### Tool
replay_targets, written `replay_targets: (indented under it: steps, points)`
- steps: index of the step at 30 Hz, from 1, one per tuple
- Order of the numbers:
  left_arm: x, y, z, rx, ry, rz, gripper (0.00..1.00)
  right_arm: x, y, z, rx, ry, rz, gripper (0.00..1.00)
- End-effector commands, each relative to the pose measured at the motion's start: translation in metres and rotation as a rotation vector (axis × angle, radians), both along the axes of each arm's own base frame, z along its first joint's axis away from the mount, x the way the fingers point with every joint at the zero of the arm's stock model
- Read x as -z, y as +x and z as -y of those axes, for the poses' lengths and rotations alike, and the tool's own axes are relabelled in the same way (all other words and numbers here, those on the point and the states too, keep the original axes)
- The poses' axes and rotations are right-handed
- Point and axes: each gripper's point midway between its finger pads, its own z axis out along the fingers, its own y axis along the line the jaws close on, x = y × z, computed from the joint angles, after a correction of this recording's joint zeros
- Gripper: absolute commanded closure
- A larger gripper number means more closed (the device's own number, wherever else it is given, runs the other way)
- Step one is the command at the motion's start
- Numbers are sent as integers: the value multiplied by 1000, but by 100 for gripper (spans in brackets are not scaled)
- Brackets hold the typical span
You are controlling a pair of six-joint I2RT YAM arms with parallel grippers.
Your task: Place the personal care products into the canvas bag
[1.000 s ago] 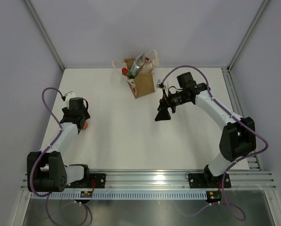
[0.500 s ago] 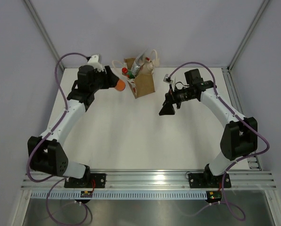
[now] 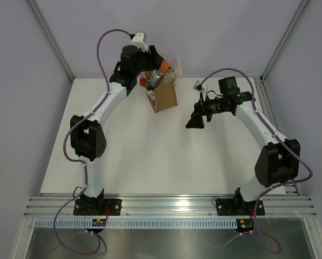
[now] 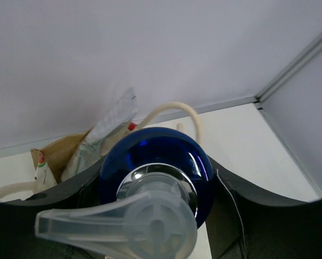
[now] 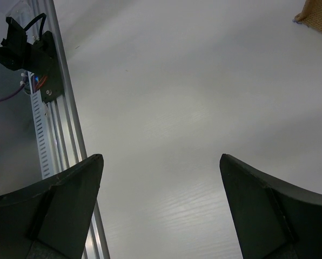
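Note:
The canvas bag (image 3: 165,96) stands at the back middle of the table, with a silvery tube (image 3: 157,76) and a red-topped dark bottle (image 3: 143,82) poking out of it. My left gripper (image 3: 160,63) hangs above the bag's mouth, shut on the orange bottle (image 3: 164,65). In the left wrist view the bottle's blue cap (image 4: 166,156) and clear pump head fill the space between the fingers (image 4: 242,210), with the bag (image 4: 58,154), the tube (image 4: 111,125) and a cream handle (image 4: 178,110) behind. My right gripper (image 3: 195,120) stands open and empty to the right of the bag.
A corner of the bag (image 5: 317,15) shows at the top right of the right wrist view, above bare white table. The aluminium rail (image 3: 172,204) with both arm bases runs along the near edge. Grey walls close the back and sides.
My left arm has swung from the table's left side up to the back, carrying the orange bottle over the bag. The right gripper has drifted slightly right, still open.

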Motion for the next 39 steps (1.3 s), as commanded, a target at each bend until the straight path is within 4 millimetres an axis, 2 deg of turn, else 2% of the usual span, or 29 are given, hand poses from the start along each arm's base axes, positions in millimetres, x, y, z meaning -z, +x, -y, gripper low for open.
replay_targets:
  steps: [1,2,5,8,9,11,12,13,15,16,19,23,29,32,33,35,36,39]
  points:
    - [-47,30,-11,-100,8,190,100,-24,-5,4,4,41,58,3]
    - [-40,38,-11,-113,23,186,100,-23,-5,5,8,41,58,3]
    - [-22,47,-8,-104,66,168,100,-21,-6,8,17,40,53,3]
    - [-11,40,-3,-57,85,133,100,-18,-6,11,24,39,51,3]
    - [2,36,0,-34,96,106,100,-18,-5,11,25,39,53,3]
    - [11,26,4,4,97,85,100,-18,-4,11,26,40,53,3]
    - [10,20,3,18,97,83,100,-17,-3,11,26,40,50,3]
    - [25,15,6,43,107,51,100,-17,-2,11,27,41,48,3]
    - [30,5,7,72,110,28,100,-16,-1,10,24,44,44,3]
    - [43,0,9,93,116,1,100,-18,0,10,22,47,49,3]
    - [60,-11,13,129,153,-38,100,-18,2,9,21,51,42,3]
    - [75,-13,13,134,171,-71,100,-17,3,8,21,60,27,3]
    - [88,-4,19,132,169,-106,100,-15,3,9,31,55,13,3]
    - [91,-2,18,117,165,-117,86,-14,2,10,36,48,15,3]
    - [91,-2,17,112,162,-120,74,-14,2,10,38,45,15,3]
    - [89,-1,15,98,163,-118,61,-13,2,10,40,41,11,3]
    - [83,0,15,92,157,-109,49,-14,3,11,42,40,15,3]
    - [68,1,13,79,159,-85,37,-17,5,11,43,38,18,3]
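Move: My left hand holds the orange pump bottle by its neck, high above the canvas bag. The middle of the bag is about 3 cm ahead, 2 cm to the right and some 25 cm below. Inside it, the green bottle stands level with my hand and about 5 cm left, the silver tube about 3 cm ahead, the beige pump bottle 4 cm ahead and 6 cm right. From my right hand the bag lies about 25 cm ahead and 12 cm left. I lower the orange bottle with my left hand some 15 cm into the near part of the bag, next to the green bottle. I swing about 4 cm forward in the first part of the drop, then ease back about as far while still sinking, the fingers tipping some 20 degrees further down. I finish holding still, my grip on the neck kept. ##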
